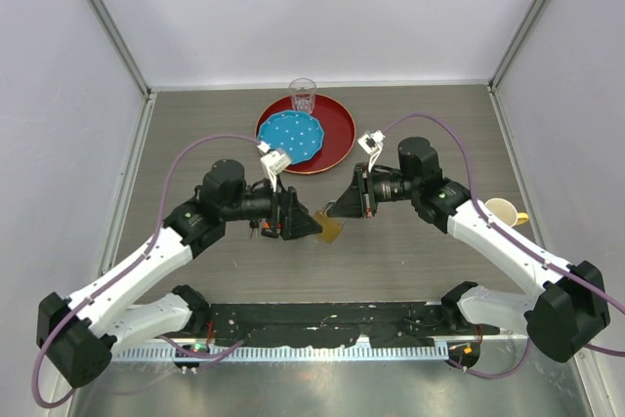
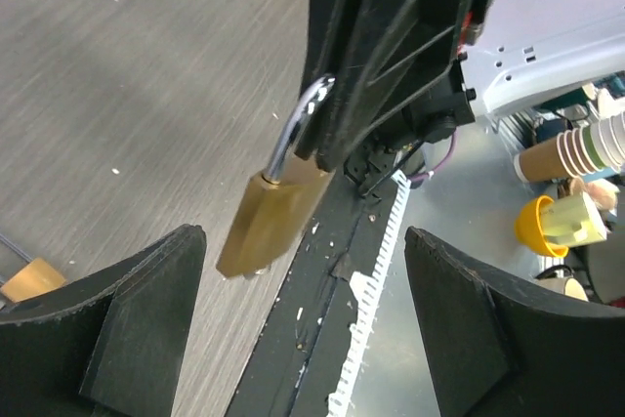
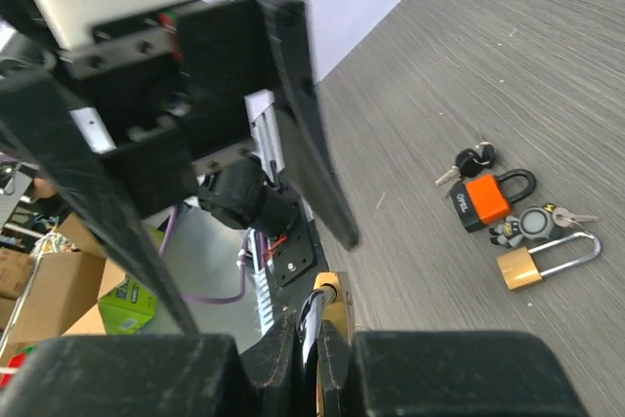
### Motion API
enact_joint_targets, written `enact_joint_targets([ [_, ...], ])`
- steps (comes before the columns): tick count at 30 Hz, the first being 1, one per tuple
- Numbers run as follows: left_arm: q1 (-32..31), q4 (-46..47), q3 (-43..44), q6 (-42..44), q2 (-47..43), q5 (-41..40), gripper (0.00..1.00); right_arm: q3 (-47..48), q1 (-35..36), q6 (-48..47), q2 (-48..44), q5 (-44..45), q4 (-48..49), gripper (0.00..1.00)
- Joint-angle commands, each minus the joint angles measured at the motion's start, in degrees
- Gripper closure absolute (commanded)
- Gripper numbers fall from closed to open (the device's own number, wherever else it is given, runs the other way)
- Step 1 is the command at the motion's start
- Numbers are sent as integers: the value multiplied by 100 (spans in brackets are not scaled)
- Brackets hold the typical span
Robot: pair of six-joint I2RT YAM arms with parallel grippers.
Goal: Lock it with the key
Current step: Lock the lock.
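Observation:
A brass padlock (image 1: 330, 229) hangs above the table between the two arms. My right gripper (image 1: 340, 210) is shut on its steel shackle (image 2: 298, 129), and the brass body (image 2: 271, 220) dangles below the fingers. The right wrist view shows that gripper (image 3: 314, 358) pinching the shackle, with the brass body (image 3: 338, 302) just beyond. My left gripper (image 1: 299, 225) faces the padlock and stands open, its fingers (image 2: 146, 324) wide apart around nothing, the lock's lower end a little ahead of them. I see no key in the padlock. Black-headed keys (image 3: 476, 157) lie on the table.
On the table under the arms lie an orange padlock (image 3: 485, 198), a second brass padlock (image 3: 532, 263) with its shackle open, and a silver key (image 3: 568, 215). A red tray (image 1: 337, 134) with a blue plate (image 1: 293, 136) and a glass (image 1: 303, 95) stands behind. A mug (image 1: 502, 210) sits at the right.

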Motion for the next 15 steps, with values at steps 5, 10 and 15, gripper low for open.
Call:
enact_joint_targets([
  [5, -293, 1932, -418, -332, 686, 975, 14, 255, 5, 369, -252, -668, 1088, 98],
  [10, -689, 2065, -445, -323, 933, 1019, 41, 281, -4, 369, -243, -519, 1088, 98],
  [15, -725, 2126, -541, -437, 924, 774, 100, 317, -48, 387, -252, -265, 1036, 98],
])
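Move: The large lock, held by its shackle in the right hand, has its brass body about 5 cm to the left hand's right, 3 cm back and some 4 cm below. On the table, roughly 20 cm below, the small brass lock is about 5 cm ahead and 4 cm left; the orange lock is 4 cm ahead and 10 cm left. From the right hand, the large lock's body is about 4 cm back, 1 cm left and 3 cm below. Left hand goes about 4 cm right, back and down, closing on the large lock's body; right keeps its shackle. ##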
